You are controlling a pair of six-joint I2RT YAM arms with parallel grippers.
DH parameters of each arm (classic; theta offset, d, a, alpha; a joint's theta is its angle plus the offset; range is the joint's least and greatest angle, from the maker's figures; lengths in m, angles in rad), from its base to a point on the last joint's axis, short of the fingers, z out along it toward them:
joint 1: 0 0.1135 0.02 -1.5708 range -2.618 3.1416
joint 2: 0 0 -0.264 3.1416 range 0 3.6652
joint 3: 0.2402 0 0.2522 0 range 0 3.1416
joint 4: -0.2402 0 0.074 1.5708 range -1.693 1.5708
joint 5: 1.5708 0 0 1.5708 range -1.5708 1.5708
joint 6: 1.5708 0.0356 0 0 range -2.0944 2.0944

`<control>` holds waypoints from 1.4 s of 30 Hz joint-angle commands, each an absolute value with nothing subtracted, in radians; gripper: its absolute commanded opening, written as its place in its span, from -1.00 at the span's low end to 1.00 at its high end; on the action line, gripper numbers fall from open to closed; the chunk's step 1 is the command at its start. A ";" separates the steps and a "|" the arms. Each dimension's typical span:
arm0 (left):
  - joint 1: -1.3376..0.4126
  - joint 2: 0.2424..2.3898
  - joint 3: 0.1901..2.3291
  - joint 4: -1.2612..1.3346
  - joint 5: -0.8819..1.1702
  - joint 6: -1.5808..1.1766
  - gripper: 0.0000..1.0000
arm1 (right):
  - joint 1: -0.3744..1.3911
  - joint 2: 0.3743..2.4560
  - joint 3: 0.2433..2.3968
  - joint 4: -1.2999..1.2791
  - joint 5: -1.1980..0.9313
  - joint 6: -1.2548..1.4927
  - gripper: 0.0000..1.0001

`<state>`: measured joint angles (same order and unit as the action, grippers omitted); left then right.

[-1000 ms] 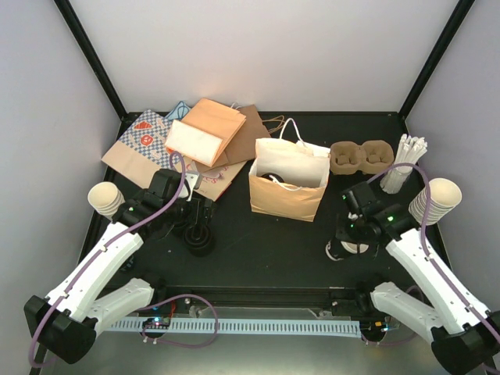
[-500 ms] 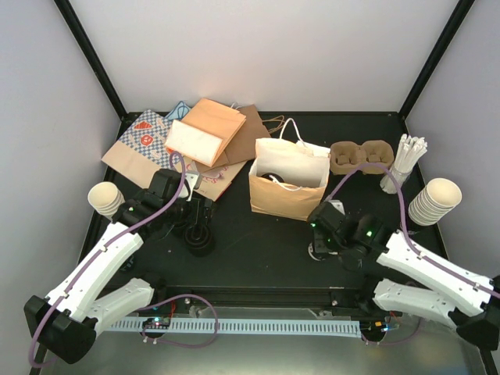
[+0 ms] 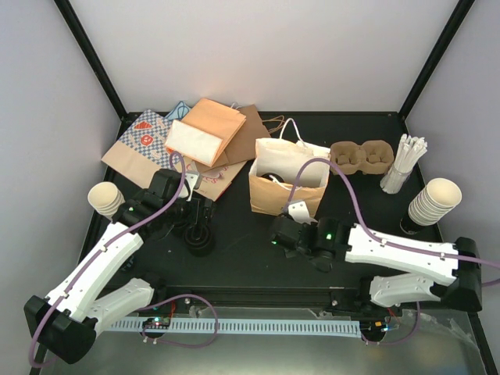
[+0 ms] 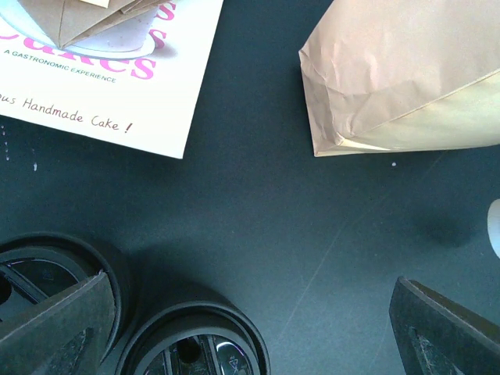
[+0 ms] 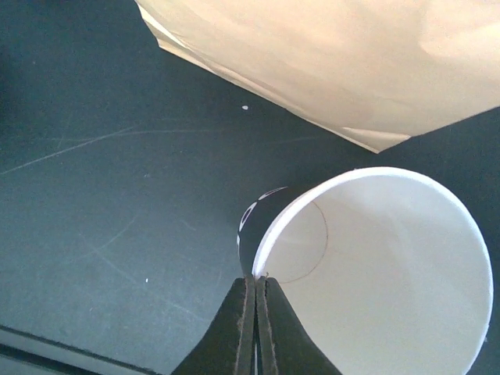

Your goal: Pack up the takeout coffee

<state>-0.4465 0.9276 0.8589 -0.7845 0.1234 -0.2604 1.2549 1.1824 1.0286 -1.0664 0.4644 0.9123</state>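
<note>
My right gripper [image 5: 256, 277] is shut on the rim of a lidless paper cup [image 5: 391, 266], white inside and dark with white print outside. It hangs just in front of the tan paper bag [image 3: 287, 187], with the right gripper [image 3: 279, 237] low over the table. The brown pulp two-cup carrier [image 3: 361, 156] sits at the back right. My left gripper [image 4: 250, 312] stands open above loose black lids [image 4: 195, 348], with nothing between its fingers [image 4: 445, 328]. The left gripper [image 3: 199, 223] is at the left of the table. No capped cup shows plainly.
Flat paper bags [image 3: 195, 141] lie at the back left. Stacks of lidless cups stand at the left edge [image 3: 104, 198] and the right edge [image 3: 433, 201]. A cup of straws [image 3: 402, 166] is at the back right. A printed white bag [image 4: 101, 70] lies near the lids.
The right arm has swung left across the table with the cup, from the right side to in front of the paper bag. The left arm has not moved.
</note>
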 commanded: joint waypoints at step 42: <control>-0.454 0.907 0.862 -0.774 0.100 -0.255 0.98 | 1.337 1.407 1.206 -1.030 0.531 0.802 -0.31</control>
<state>-0.4473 0.9268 0.8589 -0.7845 0.1207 -0.2604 1.3304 1.4567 1.1500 -1.0035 0.4744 0.7986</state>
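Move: The right gripper still pinches the left rim of the upright, open paper cup. The bare spot of table it is going to lies roughly 3 cm to the left, about 1 cm ahead and 15 cm below that hand. The kraft bag's middle is about 13 cm straight ahead and 5 cm lower; the nearest lidded black cup is some 19 cm to the left, 2 cm ahead and 9 cm down. From the idle left hand the spot lies around 16 cm right, 9 cm back and 17 cm below. Carry the paper cup left along the near side of the bag with the right hand while lowering it, about 5 cm each way, letting the hand roll some 10 degrees left side down and turn about as much counter-clockwise. Once the cup stands on the table, open the fingers roughly a quarter of their range to let go of its rim, and lift about 2 cm while easing slightly farther left. ##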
